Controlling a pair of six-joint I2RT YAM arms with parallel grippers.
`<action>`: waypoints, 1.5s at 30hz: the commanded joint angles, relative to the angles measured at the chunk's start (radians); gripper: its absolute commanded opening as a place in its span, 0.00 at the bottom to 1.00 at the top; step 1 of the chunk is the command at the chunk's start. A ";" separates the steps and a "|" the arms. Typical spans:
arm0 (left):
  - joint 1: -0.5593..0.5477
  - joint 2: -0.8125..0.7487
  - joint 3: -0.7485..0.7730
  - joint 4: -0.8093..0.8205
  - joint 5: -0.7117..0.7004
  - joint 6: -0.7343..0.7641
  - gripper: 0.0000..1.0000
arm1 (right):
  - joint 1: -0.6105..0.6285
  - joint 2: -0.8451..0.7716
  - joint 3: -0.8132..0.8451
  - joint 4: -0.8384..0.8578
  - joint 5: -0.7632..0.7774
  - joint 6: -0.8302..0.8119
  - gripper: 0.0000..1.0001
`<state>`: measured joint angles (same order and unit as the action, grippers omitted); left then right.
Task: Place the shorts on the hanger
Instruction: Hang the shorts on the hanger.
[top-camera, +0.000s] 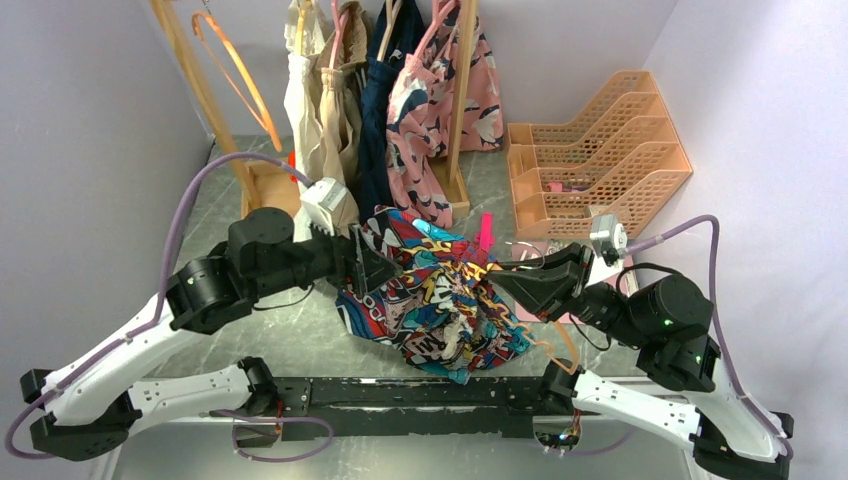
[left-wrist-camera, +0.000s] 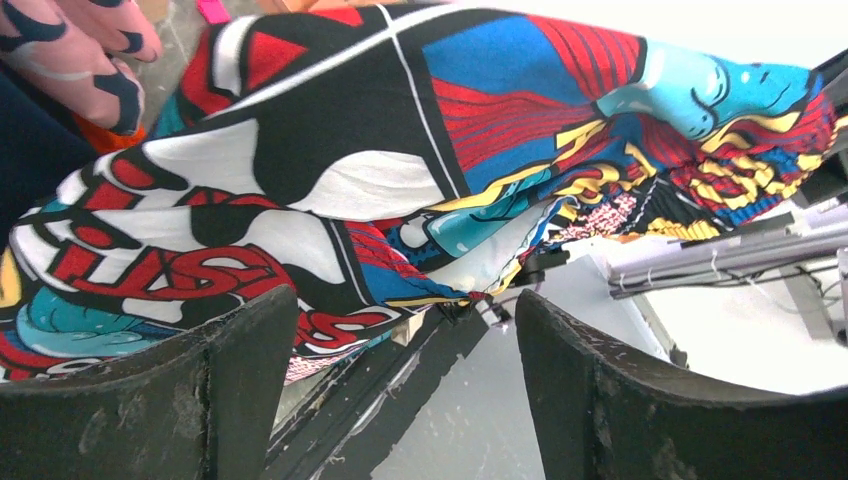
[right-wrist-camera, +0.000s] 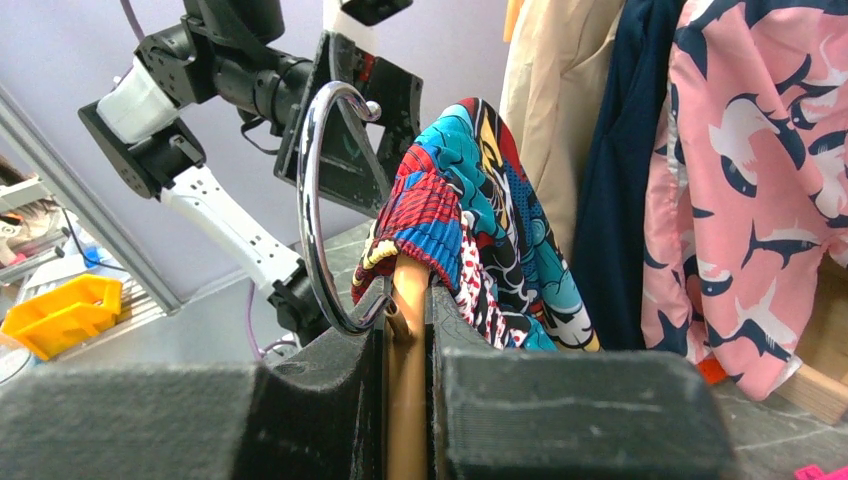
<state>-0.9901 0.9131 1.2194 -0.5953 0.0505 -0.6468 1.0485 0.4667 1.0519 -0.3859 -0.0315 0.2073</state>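
Note:
The comic-print shorts (top-camera: 440, 300) hang bunched between the two arms, draped over the hanger at mid-table. In the right wrist view my right gripper (right-wrist-camera: 408, 300) is shut on the hanger's orange-tan bar (right-wrist-camera: 407, 350), just below its silver hook (right-wrist-camera: 310, 200). The shorts (right-wrist-camera: 480, 200) are gathered over the bar's top. A loop of the hanger (top-camera: 560, 345) shows under the right gripper (top-camera: 500, 280). My left gripper (top-camera: 385, 262) is at the shorts' left side. In its wrist view the left gripper (left-wrist-camera: 405, 330) stands open with an empty gap, and the shorts (left-wrist-camera: 350, 150) hang just beyond the fingertips.
A wooden rack at the back holds beige, navy and pink shark-print garments (top-camera: 440, 110) and a spare orange hanger (top-camera: 235, 70). An orange file organiser (top-camera: 600, 160) stands at the back right. A pink object (top-camera: 487, 232) lies behind the shorts.

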 joint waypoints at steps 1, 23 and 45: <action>-0.004 -0.035 -0.019 0.000 -0.101 -0.063 0.84 | 0.003 -0.005 -0.007 0.112 -0.013 0.004 0.00; -0.003 0.007 0.033 0.009 -0.104 -0.058 0.07 | 0.003 0.008 0.014 0.061 -0.011 0.001 0.00; -0.002 0.068 0.181 -0.070 0.062 0.015 0.07 | 0.003 -0.057 -0.009 0.113 0.058 0.017 0.00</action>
<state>-0.9901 0.9886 1.4719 -0.6388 0.0368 -0.6327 1.0485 0.4522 1.0409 -0.4080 0.0040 0.2070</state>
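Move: The left hand, wide open, has the near fold of the shorts' loose side about 2 cm ahead of it, 1 cm to its right and 2 cm below. The waistband bunched on the hanger is some 9 cm to its right, 1 cm ahead and 4 cm higher; the lower end of the navy shorts hangs roughly 14 cm ahead, 3 cm left and well below. From the right hand, that loose fold lies about 11 cm left, 6 cm forward and 6 cm lower. The left hand eases forward a centimetre or two with a small rise, then sinks about 2 cm onto the loose side of the shorts, shuts its fingers to pinch the cloth and, keeping it pinched, lifts it fast by about 11 cm, the fingertips tilting up some 10 degrees, before sagging back slightly. The right hand keeps its grip on the hanger beside the hook, giving only a shallow dip of under 2 cm and then drifting a little to the right, while the shorts' bunched waistband stays threaded on the hanger in front of its fingers. ##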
